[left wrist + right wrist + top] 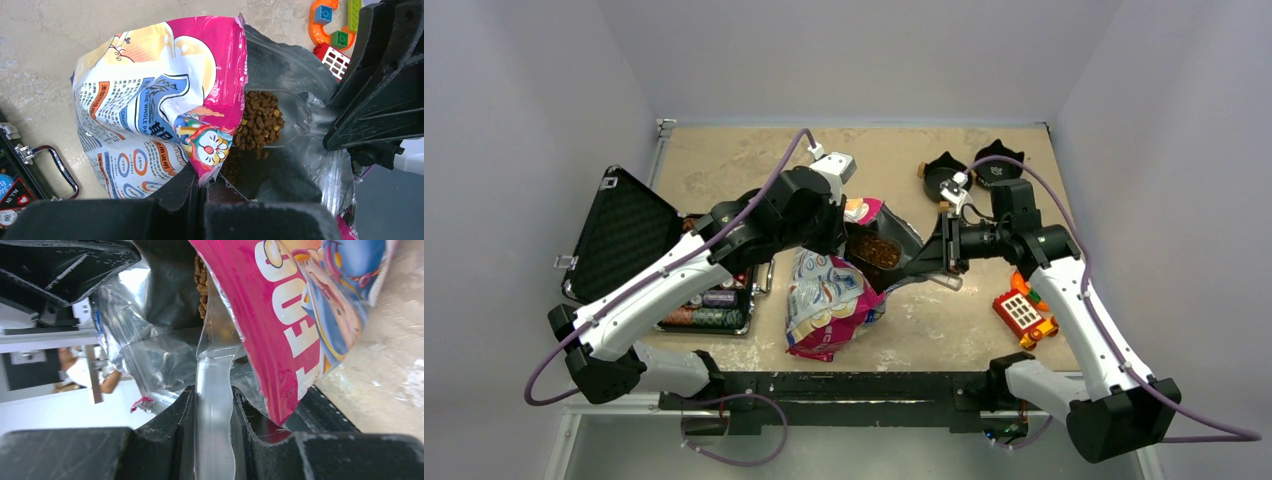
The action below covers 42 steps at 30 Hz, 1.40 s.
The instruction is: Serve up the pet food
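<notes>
The pink, blue and white cartoon-printed foil bag (824,300) lies in the middle of the table with its mouth held open. My left gripper (205,182) is shut on the bag's pink rim (220,165). My right gripper (214,412) is shut on the handle of a clear plastic scoop (214,390). The scoop's bowl (295,117) sits inside the bag's mouth, filled with the pet food (260,120), brown kibble. More kibble (876,250) shows in the bag below it. Two black cat-shaped bowls (944,175) (999,168) stand at the far right, apart from both grippers.
An open black case (624,235) holding poker chips (709,305) lies at the left. Coloured toy bricks (1024,312) sit at the right near the right arm. The table's front rail (854,385) runs just in front of the bag.
</notes>
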Motion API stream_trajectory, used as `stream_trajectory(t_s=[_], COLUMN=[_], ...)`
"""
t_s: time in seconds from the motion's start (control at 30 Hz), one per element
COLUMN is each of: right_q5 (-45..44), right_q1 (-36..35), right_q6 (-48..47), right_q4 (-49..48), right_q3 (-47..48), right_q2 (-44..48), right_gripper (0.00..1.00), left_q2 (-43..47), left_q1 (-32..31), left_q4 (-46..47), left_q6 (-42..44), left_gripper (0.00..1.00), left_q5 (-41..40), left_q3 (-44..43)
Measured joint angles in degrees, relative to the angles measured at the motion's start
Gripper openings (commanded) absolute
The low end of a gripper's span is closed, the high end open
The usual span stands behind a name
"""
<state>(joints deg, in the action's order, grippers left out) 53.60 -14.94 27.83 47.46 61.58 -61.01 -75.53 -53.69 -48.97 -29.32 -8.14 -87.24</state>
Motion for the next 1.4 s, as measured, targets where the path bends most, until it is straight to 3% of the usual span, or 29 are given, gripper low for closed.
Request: stream_trajectory(t_s=[0.37,0.43,0.6,0.8,1.4], right_q5=[15.9,16.5,18.1,18.8,22.5], right_q1=[4.2,4.0,3.8,4.4,4.9], right_q6=[14.0,17.2,17.7,24.8,32.3], right_q4=[-14.4,-18.3,-17.2,-25.7,-28.7], right_q3=[-8.4,-11.3,-11.7,-14.8,-12.3], right_q2=[3.3,3.6,1.2,4.2,9.0], right_gripper=[0.0,0.0,0.0,0.0,0.0], left_q2=[2.5,3.6,4.2,4.2,4.7], left_q1=[0.0,0.0,0.0,0.0,-0.1], left_q4=[-0.4,-0.3,-0.1,-0.1,-5.3], left_q6=[0.2,0.3,0.7,1.6,1.4], left_gripper=[0.0,0.0,0.0,0.0,0.0], left_q5=[-3.5,-4.6,-5.1,-5.4,-15.7], left_q3=[1.8,2.7,3.1,3.1,2.1])
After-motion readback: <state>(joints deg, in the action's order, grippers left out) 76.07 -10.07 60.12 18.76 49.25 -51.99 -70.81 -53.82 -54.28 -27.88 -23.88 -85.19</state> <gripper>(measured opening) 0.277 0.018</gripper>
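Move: Scoop already full in its fingers, the right hand has the nearer cat bowl some 30 cm ahead, 12 cm to its right and 22 cm below; the second cat bowl stands about 3 cm beyond that one and 14 cm farther right. The open bag mouth, with the scoop's end in it, is roughly 9 cm to the right hand's left, 3 cm ahead, 4 cm below. From the left hand, pinching the rim, the mouth lies about 10 cm right, 1 cm back and 6 cm below. Upward, with a brief 2 cm bob early on, the right hand lifts the loaded scoop about 6 cm and draws it back some 3 cm, tilting its left-pointing fingers up by about 20 degrees to bring the scoop nearly level. The left hand keeps its pinch on the bag's rim and pulls it left about 6 cm in two stages, turning slightly counter-clockwise. ##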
